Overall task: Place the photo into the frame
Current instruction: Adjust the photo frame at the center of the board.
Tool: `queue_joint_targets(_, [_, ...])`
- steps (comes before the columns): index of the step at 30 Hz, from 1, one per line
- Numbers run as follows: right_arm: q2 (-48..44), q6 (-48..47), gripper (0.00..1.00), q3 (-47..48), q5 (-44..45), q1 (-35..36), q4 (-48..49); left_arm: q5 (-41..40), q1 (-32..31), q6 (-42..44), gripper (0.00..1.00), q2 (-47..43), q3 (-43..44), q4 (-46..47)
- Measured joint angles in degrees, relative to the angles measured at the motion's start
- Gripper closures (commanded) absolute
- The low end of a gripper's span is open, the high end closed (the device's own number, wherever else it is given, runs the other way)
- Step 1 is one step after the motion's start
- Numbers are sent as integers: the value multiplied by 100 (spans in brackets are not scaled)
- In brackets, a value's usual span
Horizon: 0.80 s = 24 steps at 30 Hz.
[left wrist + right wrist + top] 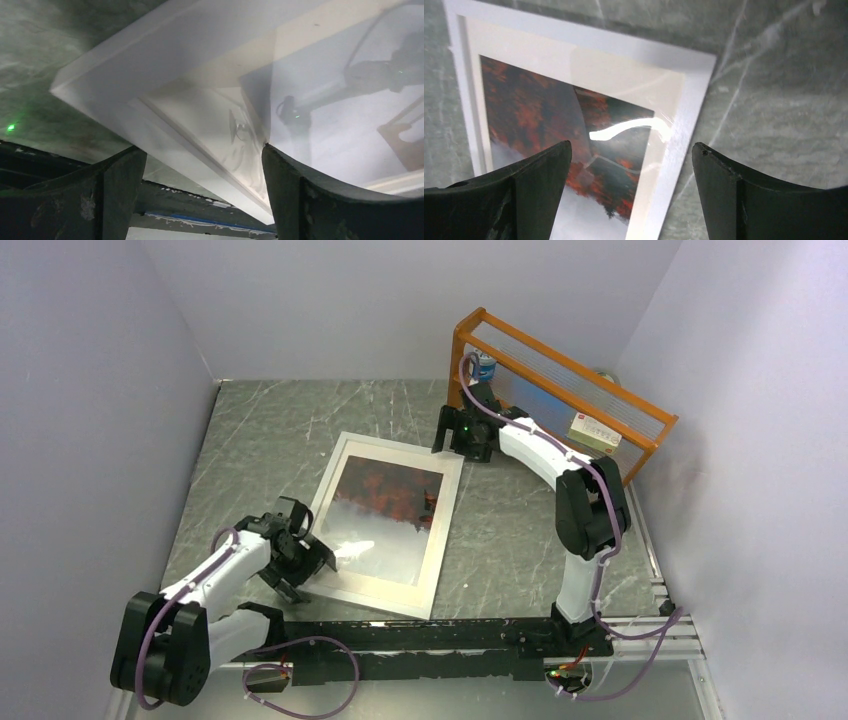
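The white frame lies flat in the middle of the table with the photo inside it, red-orange foliage towards the far end and pale mist towards me. My left gripper is open at the frame's near-left side. In the left wrist view its jaws straddle the white border near a corner without closing on it. My right gripper hangs open just beyond the far right corner. In the right wrist view the frame's border and the photo lie below its gripper.
An orange wooden rack stands at the back right, holding a blue can and a small box. A black rail runs along the near edge. Grey walls close in on the left, back and right.
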Motion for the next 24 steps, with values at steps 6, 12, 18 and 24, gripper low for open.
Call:
queue_joint_targets(6, [184, -151, 10, 407, 160, 42, 334, 83, -9, -162, 7, -120, -15, 286])
queue_joint_targets(12, [1084, -369, 11, 1283, 697, 83, 417, 31, 120, -107, 6, -109, 26, 573])
queue_joint_targets(18, [1639, -850, 9, 1543, 872, 120, 479, 334, 660, 87, 7, 210, 133, 734])
queue_joint_targets(24, [1987, -1174, 8, 1738, 905, 133, 490, 525, 822, 201, 6, 396, 199, 761])
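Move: The left hand is down at the photo frame's near edge, with the near-left corner about 5 cm to its left and roughly level fore and aft; the frame's centre lies some 14 cm ahead and 11 cm right. From the right hand, the frame's far-right corner is about 8 cm ahead and 8 cm below, straight on, and the wooden rack's left end is some 17 cm ahead and 3 cm left. Left hand pushes 4 cm forward against the frame's near edge; right reaches 9 cm forward, sinking towards its far edge. ##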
